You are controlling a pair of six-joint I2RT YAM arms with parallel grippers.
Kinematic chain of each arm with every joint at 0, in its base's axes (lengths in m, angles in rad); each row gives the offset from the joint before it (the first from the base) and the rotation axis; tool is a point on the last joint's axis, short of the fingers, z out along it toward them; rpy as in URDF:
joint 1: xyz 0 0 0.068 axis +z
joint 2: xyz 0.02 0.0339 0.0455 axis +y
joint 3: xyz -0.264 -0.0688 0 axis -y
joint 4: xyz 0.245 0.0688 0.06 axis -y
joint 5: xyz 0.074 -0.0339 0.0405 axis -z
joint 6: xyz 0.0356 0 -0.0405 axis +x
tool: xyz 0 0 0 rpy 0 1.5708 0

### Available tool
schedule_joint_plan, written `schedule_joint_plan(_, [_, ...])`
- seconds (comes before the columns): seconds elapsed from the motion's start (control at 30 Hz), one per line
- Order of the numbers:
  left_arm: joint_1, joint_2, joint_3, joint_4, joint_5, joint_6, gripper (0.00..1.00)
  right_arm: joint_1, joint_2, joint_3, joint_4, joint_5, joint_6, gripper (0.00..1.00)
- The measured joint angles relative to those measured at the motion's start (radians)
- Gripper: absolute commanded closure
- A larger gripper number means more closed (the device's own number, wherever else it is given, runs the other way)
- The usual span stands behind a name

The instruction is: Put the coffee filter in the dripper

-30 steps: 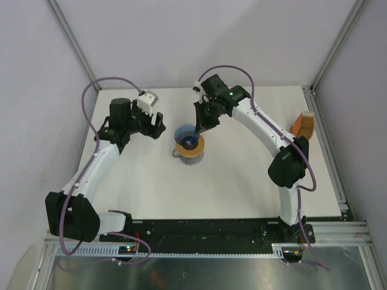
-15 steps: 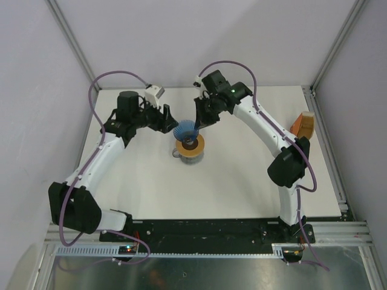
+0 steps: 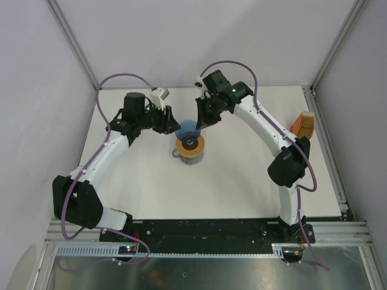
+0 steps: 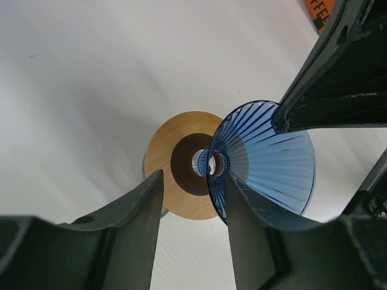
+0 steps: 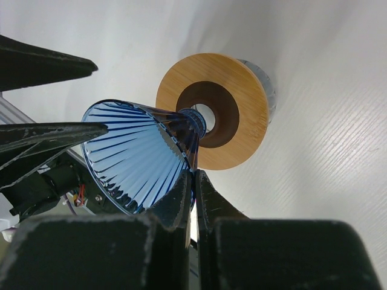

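The dripper [image 3: 187, 128] [image 4: 272, 163] [image 5: 133, 157], a blue ribbed cone, hangs tilted on its side just above the amber disc [image 3: 192, 148]. Its narrow end points at the disc's dark hole. My right gripper [image 3: 200, 122] [image 5: 195, 172] is shut on the dripper's lower edge. My left gripper [image 3: 173, 124] [image 4: 193, 178] is at the dripper's left side, fingers apart, with its right finger [image 4: 242, 205] against the blue base rim. No loose coffee filter shows in these views.
The amber disc [image 4: 166, 163] [image 5: 242, 127] lies on a clear glass jug [image 5: 266, 84] at mid-table. An orange printed pack with a tan top [image 3: 302, 125] [image 4: 317, 12] stands at the table's right edge. Frame posts rise at the back corners.
My left arm has swung right, up to the dripper, and its fingers have narrowed. The right gripper has kept its hold, and the dripper has shifted a little back and right.
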Motion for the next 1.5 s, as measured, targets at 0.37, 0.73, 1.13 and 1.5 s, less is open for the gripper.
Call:
schedule_joint_plan(0.37, [-0.063, 0.015, 0.000, -0.018, -0.053, -0.007, 0.80, -0.001, 0.002, 0.000, 0.001, -0.002, 0.000, 1.00])
schedule_joint_plan(0.73, [-0.060, 0.023, 0.000, -0.014, -0.062, -0.080, 1.00, -0.004, 0.003, 0.000, -0.016, -0.026, 0.000, 1.00])
schedule_joint_plan(1.13, [-0.058, 0.024, 0.000, -0.018, -0.051, -0.120, 1.00, -0.012, 0.004, 0.000, -0.022, -0.043, 0.000, 1.00])
schedule_joint_plan(1.5, [-0.056, 0.074, 0.013, -0.017, -0.054, -0.125, 1.00, -0.029, 0.036, 0.000, -0.017, -0.059, 0.001, 1.00])
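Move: The coffee filter hangs from the right gripper, its middle about 4 cm to the right of the open left hand, 1 cm back and 3 cm below; its near rim already lies between the left fingers. From the right hand, the dripper waits about 3 cm to the left, 4 cm back and 7 cm below. The glass jug stands directly under the dripper, its middle roughly 6 cm lower. Rightward and slightly down and back, the left hand eases about 2 cm along the filter's left edge, then closes its fingers and pinches the rim while the right keeps its grip opposite. After a near standstill, both hands sink together by 1 to 1.5 cm towards the dripper, edging forward, the left fingers having tipped down nearly 10 degrees overall. ##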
